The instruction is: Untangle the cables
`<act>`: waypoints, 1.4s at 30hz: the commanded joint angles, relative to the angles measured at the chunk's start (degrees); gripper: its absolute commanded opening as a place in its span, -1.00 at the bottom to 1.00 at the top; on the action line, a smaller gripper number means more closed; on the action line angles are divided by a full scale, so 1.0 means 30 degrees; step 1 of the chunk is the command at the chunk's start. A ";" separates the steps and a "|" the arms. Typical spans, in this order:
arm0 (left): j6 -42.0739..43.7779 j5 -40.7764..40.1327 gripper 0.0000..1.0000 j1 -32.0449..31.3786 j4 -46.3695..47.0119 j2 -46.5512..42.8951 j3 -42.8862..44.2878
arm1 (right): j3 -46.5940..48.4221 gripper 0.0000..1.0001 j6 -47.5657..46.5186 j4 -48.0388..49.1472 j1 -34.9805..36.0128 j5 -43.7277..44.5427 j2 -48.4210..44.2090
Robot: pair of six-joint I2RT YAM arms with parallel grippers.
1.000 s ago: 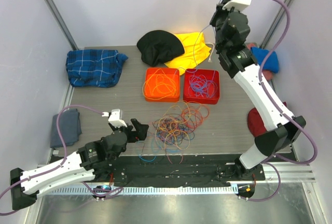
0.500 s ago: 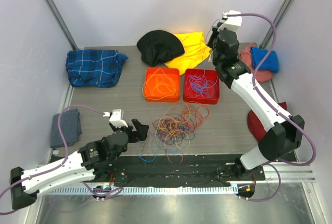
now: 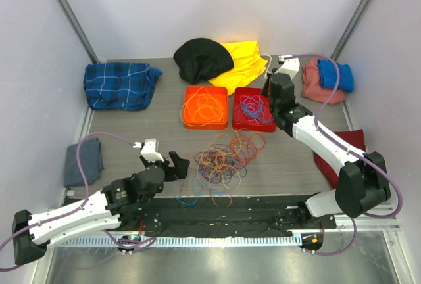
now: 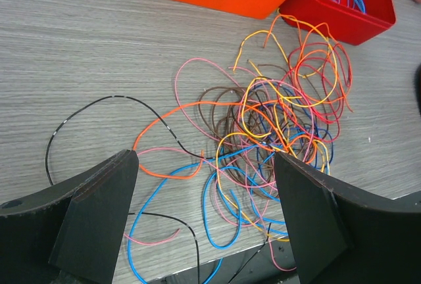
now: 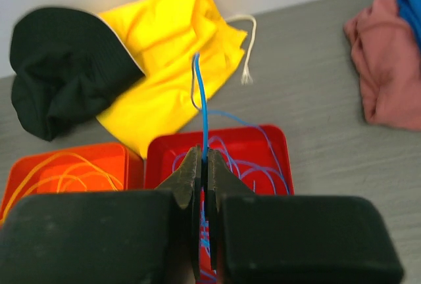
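A loose tangle of cables [image 3: 227, 159] in orange, yellow, blue, pink, red and brown lies on the table near the front; the left wrist view shows it [image 4: 276, 126] just ahead. My left gripper [image 3: 179, 164] [image 4: 205, 159] hovers at its left edge, open, nothing between its fingers. My right gripper [image 3: 267, 91] [image 5: 202, 154] is low over the red bin [image 3: 253, 127] [image 5: 276, 141], shut on a thin blue cable [image 5: 202, 110] that sticks up past its tips. More blue cables lie in that bin. The orange bin [image 3: 204, 125] [image 5: 72, 147] holds yellow cables.
Behind the bins lie a black cloth [image 3: 200, 57] and a yellow cloth [image 3: 240, 64] with a white drawstring. A blue plaid cloth [image 3: 122, 83] is back left, a grey cloth [image 3: 82, 162] left, pink and blue cloths [image 3: 325, 77] back right, a dark red cloth [image 3: 335, 149] right.
My right arm has come down from high above the back of the table to just over the red bin, still shut on the blue cable. The left arm has stayed put.
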 commanded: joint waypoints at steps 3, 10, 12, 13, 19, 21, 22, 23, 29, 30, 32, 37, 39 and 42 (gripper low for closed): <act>-0.0100 0.0044 0.79 0.0001 0.1408 0.0663 -0.0067 | -0.2275 -0.99 0.2038 0.1481 0.0075 -0.0500 -0.0859; -0.0100 0.0162 0.79 0.0001 0.1527 0.1016 -0.0008 | -0.2570 -0.99 0.2829 0.0398 0.0075 -0.1291 0.1482; -0.0100 0.0133 0.79 0.0001 0.1497 0.0899 -0.0066 | -0.2803 -0.98 0.3149 0.0251 0.0104 -0.1526 0.2185; -0.0071 0.0132 0.78 0.0001 0.1439 0.0840 -0.0095 | -0.2920 -0.98 0.3181 0.0221 0.0075 -0.1584 0.2334; 0.0046 -0.0043 0.79 0.0001 0.1263 0.0518 -0.0183 | -0.3097 -0.98 0.3385 -0.0569 0.0075 -0.1147 0.2862; 0.0017 -0.0043 0.79 0.0001 0.1234 0.0488 -0.0183 | -0.3185 -0.98 0.3532 -0.1123 0.0075 -0.0970 0.2863; 0.0017 -0.0043 0.79 0.0001 0.1262 0.0517 -0.0183 | -0.3359 -0.98 0.3562 -0.1214 0.0104 -0.0941 0.2776; 0.0046 -0.0043 0.79 0.0001 0.1263 0.0518 -0.0183 | -0.3419 -0.98 0.3707 -0.1505 0.0104 -0.0882 0.2688; 0.0192 -0.0073 0.79 0.0001 0.1321 0.0488 -0.0096 | -0.3596 -0.12 0.3446 -0.2151 0.0367 -0.0034 0.0526; 0.0251 -0.0102 0.79 0.0001 0.1321 0.0488 -0.0096 | -0.3508 0.01 0.3358 -0.2848 0.0513 0.0171 0.0171; 0.0281 -0.0190 0.79 0.0001 0.1409 0.0517 -0.0066 | -0.3040 0.08 0.3182 -0.3670 0.0602 0.0464 -0.0706; 0.0426 -0.0307 0.79 0.0001 0.1555 0.0693 0.0022 | -0.2539 0.16 0.3327 -0.5285 0.1012 0.0699 -0.2203; 0.0427 -0.0366 0.79 0.0001 0.1497 0.0752 0.0110 | -0.2773 0.17 0.3444 -0.5784 0.1217 0.0788 -0.3108; 0.0339 -0.0570 0.80 0.0001 0.1323 0.0839 0.0255 | -0.3447 0.17 0.3824 -0.6282 0.1656 0.0963 -0.4455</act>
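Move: The right hand, shut on the blue cable, is roughly 23 cm above the red box, whose middle lies about 2 cm back and 1 cm left of it. The orange box is 16 cm left and 2 cm back, the yellow cloth 13 cm ahead and 5 cm left, the cable tangle 17 cm back and 10 cm left. From the idle left hand the red box lies some 20 cm ahead and 19 cm right, 10 cm lower. Down about 16 cm and slightly back, the right hand carries the end of the blue cable towards the red box, its fingers tipping down by some 20 degrees. Low over the box it opens and lets the cable go, then rises about 9 cm while drawing farther back, fingers left open and tipping partway up again. ##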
